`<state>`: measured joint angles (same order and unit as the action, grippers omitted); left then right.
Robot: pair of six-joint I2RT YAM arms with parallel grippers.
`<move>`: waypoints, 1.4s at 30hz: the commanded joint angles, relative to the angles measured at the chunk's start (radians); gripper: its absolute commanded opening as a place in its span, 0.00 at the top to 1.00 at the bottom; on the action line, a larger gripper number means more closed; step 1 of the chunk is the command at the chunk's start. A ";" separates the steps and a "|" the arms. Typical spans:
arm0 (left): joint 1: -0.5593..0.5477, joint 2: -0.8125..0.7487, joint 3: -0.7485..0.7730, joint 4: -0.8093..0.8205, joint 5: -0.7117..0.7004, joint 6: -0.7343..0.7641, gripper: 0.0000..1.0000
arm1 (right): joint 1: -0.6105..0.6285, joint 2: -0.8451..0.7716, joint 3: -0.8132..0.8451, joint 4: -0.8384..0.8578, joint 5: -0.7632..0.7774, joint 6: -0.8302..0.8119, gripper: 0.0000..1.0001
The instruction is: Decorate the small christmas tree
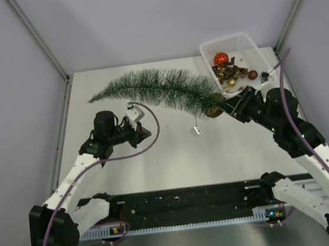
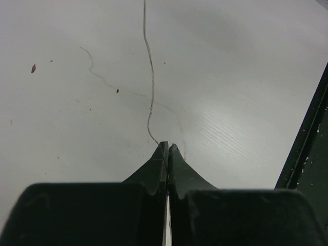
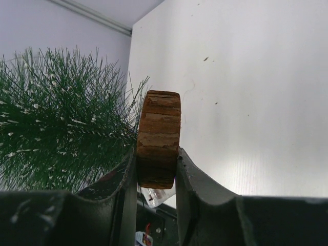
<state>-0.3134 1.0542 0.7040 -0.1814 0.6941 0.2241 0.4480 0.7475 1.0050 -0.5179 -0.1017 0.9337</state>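
Note:
The small christmas tree (image 1: 149, 89) is held sideways above the table, its tip pointing left. In the right wrist view its green bristles (image 3: 56, 123) fill the left side. My right gripper (image 1: 227, 106) (image 3: 158, 154) is shut on the tree's round wooden base (image 3: 159, 136), gripping it edge-on. A small silver ornament (image 1: 196, 130) hangs below the tree. My left gripper (image 1: 145, 132) (image 2: 168, 146) is well above the table with its jaws pressed together. A thin thread (image 2: 150, 77) runs away from its tips.
A white basket (image 1: 244, 44) with red and brown baubles (image 1: 221, 59) stands at the back right, just behind the right gripper. Side walls enclose the table. A dark rail (image 2: 307, 148) shows at the right of the left wrist view.

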 commanded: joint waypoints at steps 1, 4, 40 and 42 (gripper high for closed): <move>0.004 -0.060 0.048 -0.163 -0.037 0.060 1.00 | -0.006 0.012 0.064 0.023 0.132 -0.084 1.00; -0.010 -0.086 0.071 -0.280 -0.067 0.113 1.00 | -0.006 0.026 0.067 0.018 0.221 -0.121 1.00; -0.245 -0.042 0.755 -0.784 -0.243 0.641 1.00 | -0.003 0.070 -0.201 0.044 0.467 -0.368 1.00; -0.245 -0.028 0.776 -0.754 -0.278 0.669 1.00 | 0.009 0.055 -0.233 0.039 0.450 -0.368 1.00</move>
<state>-0.5522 1.0115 1.4097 -0.9890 0.4789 0.8024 0.4480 0.8463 0.8082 -0.5316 0.3889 0.5781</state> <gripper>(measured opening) 0.012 0.272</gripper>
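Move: The left hand has the end of the light string shut in its fingers; the middle of the small christmas tree, held up off the table, is roughly 8 cm ahead of it, 6 cm right and 18 cm above. The tree's tip is about 15 cm left of that hand, 4 cm ahead and 20 cm above; the dangling battery box is some 20 cm right, 5 cm back and 8 cm above. From the right hand, gripping the wooden base, the tree's middle is about 21 cm left, 3 cm ahead and 5 cm up. Back about 10 cm, then up some 15 cm, goes the left hand, easing forward again near the end; it keeps its pinch on the string, tips its fingers upward and ends beside the tree's tip. Meanwhile the right hand, still gripping the wooden base, first swings the tree right and forward, rolling its tip side down, then mainly lowers the base. ##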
